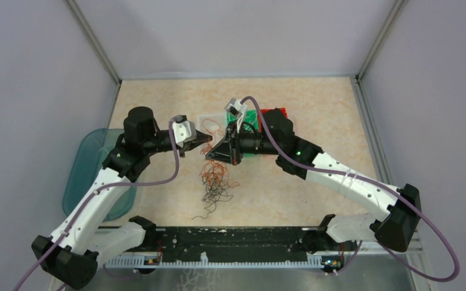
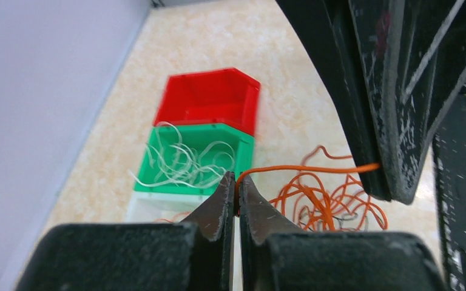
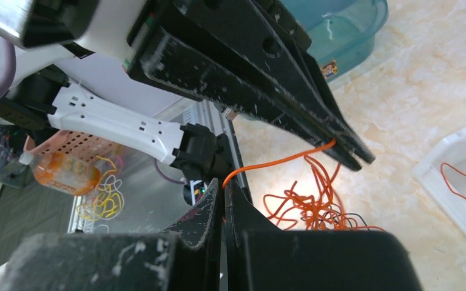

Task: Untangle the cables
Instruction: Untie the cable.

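A tangle of orange and black cables point(image 1: 215, 179) lies on the table in front of the bins and hangs up to both grippers. In the left wrist view my left gripper point(image 2: 237, 182) is shut on one orange cable point(image 2: 303, 168). That strand runs taut to the right gripper's fingers point(image 2: 370, 167). In the right wrist view my right gripper point(image 3: 223, 182) is shut on the same orange cable point(image 3: 273, 162), which leads to the left gripper's fingertips point(image 3: 340, 145). From above, the left gripper point(image 1: 209, 140) and right gripper point(image 1: 208, 153) meet tip to tip over the tangle.
A red bin point(image 1: 277, 113), a green bin point(image 2: 188, 160) holding white cables and a white bin point(image 3: 461, 182) holding orange cables stand behind the grippers. A teal container point(image 1: 91, 170) sits at the left edge. Grey walls enclose the table.
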You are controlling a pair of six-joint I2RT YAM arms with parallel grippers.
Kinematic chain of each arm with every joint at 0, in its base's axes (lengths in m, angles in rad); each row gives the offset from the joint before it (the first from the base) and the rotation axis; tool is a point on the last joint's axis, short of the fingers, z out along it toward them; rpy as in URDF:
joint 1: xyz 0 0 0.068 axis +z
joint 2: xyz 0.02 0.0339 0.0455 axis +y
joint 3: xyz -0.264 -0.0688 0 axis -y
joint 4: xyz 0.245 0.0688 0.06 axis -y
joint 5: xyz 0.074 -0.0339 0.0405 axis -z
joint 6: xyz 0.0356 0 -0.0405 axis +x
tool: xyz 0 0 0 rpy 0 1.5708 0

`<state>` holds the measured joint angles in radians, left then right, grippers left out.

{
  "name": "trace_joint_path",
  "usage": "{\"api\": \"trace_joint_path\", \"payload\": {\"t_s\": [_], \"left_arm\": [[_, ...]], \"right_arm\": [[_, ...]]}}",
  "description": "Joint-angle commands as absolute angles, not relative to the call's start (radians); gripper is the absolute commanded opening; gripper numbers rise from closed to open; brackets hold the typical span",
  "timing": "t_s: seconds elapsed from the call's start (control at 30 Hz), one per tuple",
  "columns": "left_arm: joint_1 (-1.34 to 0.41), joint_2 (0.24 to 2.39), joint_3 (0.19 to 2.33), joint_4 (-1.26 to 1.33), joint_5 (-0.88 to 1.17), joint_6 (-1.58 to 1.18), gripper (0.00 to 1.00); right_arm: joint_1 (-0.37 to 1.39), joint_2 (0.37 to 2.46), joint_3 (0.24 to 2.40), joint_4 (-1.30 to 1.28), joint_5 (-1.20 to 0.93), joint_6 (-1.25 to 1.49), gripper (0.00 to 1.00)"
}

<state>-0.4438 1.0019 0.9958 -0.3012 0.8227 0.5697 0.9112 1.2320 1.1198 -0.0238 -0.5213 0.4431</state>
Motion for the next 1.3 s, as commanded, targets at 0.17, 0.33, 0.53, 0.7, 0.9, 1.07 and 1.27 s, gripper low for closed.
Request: {"api": "trace_joint_path", "payload": {"t_s": [0.17,0.33,0.53,0.7,0.9,1.07,1.27], "left_arm": [[-0.449,0.952,1.021,-0.063,0.781,0.496,0.06],[-0.463,0.922,1.01,-0.073,0.828,0.617,0.06],[-0.479,0.91,1.013,-0.076,0.847,0.719,0.06],[-0.496,0.903,1.009,-0.075,0.854,0.799,0.06],[-0.528,0.907,1.02,-0.071,0.859,0.827,0.06],[-0.55,0.919,1.04,-0.072,0.853,0.803,0.05],[-0.564,0.935,1.063,-0.068,0.836,0.754,0.05]], "right_arm": [[0.902,1.152,1.073,-0.066,-0.596,0.451,0.1],[0.88,1.076,1.085,-0.18,-0.607,0.39,0.35],[0.812,1.046,1.143,-0.264,-0.633,0.343,0.6],[0.764,1.044,1.198,-0.301,-0.596,0.313,0.67],[0.73,1.041,1.161,-0.157,-0.479,0.337,0.69],[0.73,1.113,1.144,-0.049,-0.492,0.35,0.7],[0.736,1.158,1.127,0.05,-0.501,0.363,0.71]]}}
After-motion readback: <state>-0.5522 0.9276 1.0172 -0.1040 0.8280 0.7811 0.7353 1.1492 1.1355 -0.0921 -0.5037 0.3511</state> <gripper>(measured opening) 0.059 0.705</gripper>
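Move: Both hands already pinch one orange cable. The left fingertips' grip on it lies about 6 cm ahead of the right hand, 1 cm to its right and a little lower. The orange tangle hangs about 14 cm below the hands, 5 cm back from the left hand and 1 cm ahead of the right; the grey cables are some 10 cm lower and 3 cm farther back. The white tray is on the table, about 16 cm ahead and 3 cm left of the left hand. The right fingers let go of the orange cable and open to about two-thirds, the hand pulling off some 7 cm to the right with a short dip back, then swinging forward about 7 cm and slightly up and left towards the cable just below the left fingertips. The left hand keeps its pinch, lifts the cable about 7 cm and rolls some 25 degrees about its fingers, easing slightly back and right. ##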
